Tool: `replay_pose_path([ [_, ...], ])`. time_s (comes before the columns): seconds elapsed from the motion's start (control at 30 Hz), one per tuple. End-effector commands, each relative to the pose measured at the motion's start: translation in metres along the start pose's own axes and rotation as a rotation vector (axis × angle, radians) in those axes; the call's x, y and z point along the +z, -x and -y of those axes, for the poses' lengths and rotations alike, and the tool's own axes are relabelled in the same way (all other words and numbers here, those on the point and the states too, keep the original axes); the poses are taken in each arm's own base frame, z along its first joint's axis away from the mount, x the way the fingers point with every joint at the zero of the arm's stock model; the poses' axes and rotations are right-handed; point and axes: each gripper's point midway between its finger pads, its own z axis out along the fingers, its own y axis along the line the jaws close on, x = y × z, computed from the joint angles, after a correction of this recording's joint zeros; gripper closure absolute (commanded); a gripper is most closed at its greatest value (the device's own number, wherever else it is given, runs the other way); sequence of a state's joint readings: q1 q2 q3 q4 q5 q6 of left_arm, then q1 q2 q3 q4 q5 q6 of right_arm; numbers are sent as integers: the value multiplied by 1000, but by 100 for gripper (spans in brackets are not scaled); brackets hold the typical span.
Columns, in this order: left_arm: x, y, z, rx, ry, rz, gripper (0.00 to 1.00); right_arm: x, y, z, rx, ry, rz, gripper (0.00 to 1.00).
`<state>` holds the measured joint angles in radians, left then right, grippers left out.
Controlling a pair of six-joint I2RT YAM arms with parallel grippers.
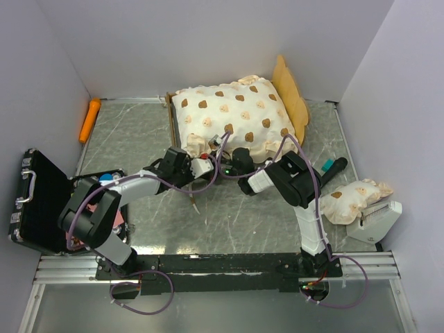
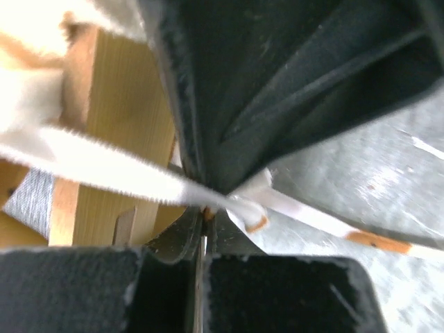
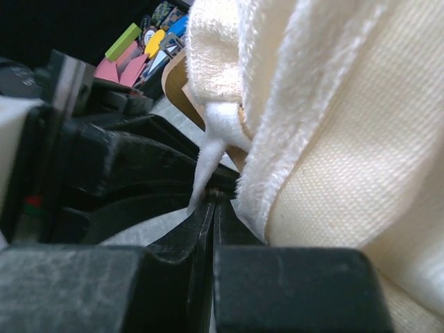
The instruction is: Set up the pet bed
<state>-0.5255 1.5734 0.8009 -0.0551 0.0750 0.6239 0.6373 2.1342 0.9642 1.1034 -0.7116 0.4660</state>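
The pet bed (image 1: 171, 119) stands at the back middle, its light-wood frame under the cream bear-print mattress (image 1: 232, 114), the wavy headboard (image 1: 290, 90) on the right. Both grippers meet at the mattress's near edge. My left gripper (image 1: 212, 161) (image 2: 204, 212) is shut on a white fuzzy tie (image 2: 104, 166) of the mattress, beside the wooden frame (image 2: 125, 118). My right gripper (image 1: 236, 161) (image 3: 215, 200) is shut on another white tie (image 3: 209, 156), under the ruffle (image 3: 277, 104). The matching pillow (image 1: 350, 196) lies far right on the table.
An open black hard case (image 1: 38, 201) with colourful items sits at the left. An orange object (image 1: 90, 119) lies by the left wall. A white box (image 1: 378, 220) and a teal-tipped black tool (image 1: 331, 168) are near the pillow. The orange-tipped end of the tie (image 2: 326, 223) in my left gripper lies on the tabletop.
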Motion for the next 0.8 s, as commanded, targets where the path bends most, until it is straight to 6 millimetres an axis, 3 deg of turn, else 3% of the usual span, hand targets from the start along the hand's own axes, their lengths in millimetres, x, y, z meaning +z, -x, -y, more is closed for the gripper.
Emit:
replay_pose_path([
  [0.0, -25, 24, -9, -95, -17, 95, 99, -2, 26, -11, -92, 23, 75, 100],
  [0.2, -53, 30, -4, -135, -79, 163, 99, -3, 25, -11, -103, 28, 69, 100],
  [0.4, -58, 29, 0, -142, -97, 160, 99, -2, 27, -12, -90, 31, 81, 100],
  [0.43, -58, 28, 0, -149, -99, 155, 99, -4, 26, -11, -83, 19, 84, 96],
  [0.5, -59, 29, -1, -164, -90, 156, 99, -12, 28, -7, -78, -43, 105, 76],
  [0.57, -60, 29, 0, -169, -88, 159, 99, -26, 24, 0, -66, -139, 106, 66],
  [0.7, -61, 29, 0, -181, -86, 173, 99, -54, -3, -2, -139, -292, 54, 52],
  [0.77, -62, 30, 0, -194, -91, 183, 99, -55, -21, -11, -205, -340, 4, 47],
])
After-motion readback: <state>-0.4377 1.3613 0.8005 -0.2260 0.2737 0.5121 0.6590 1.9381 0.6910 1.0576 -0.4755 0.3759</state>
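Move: The left hand already pinches a strap end, with the strap crossing about 1 cm ahead of and just below its fingertips; the wooden bed corner is some 4 cm straight ahead and slightly lower. The bed cushion's middle is about 18 cm ahead and 13 cm right of that hand. From the right hand, already shut on strap, the crossing lies about 2 cm left, 1 cm back and 3 cm down, the bed corner 3 cm ahead and 2 cm left. Keeping its pinch on the strap end, the left hand draws it up about 5 cm out of the crossing by the bed corner, then eases back some 3 cm towards its base, fingertips tilting roughly 10 degrees outward to the right. The right hand first holds still, shut on its part of the strap, then opens to about half, lets go and pulls away to the right about 5 cm and a little back and down, turning slightly clockwise. ##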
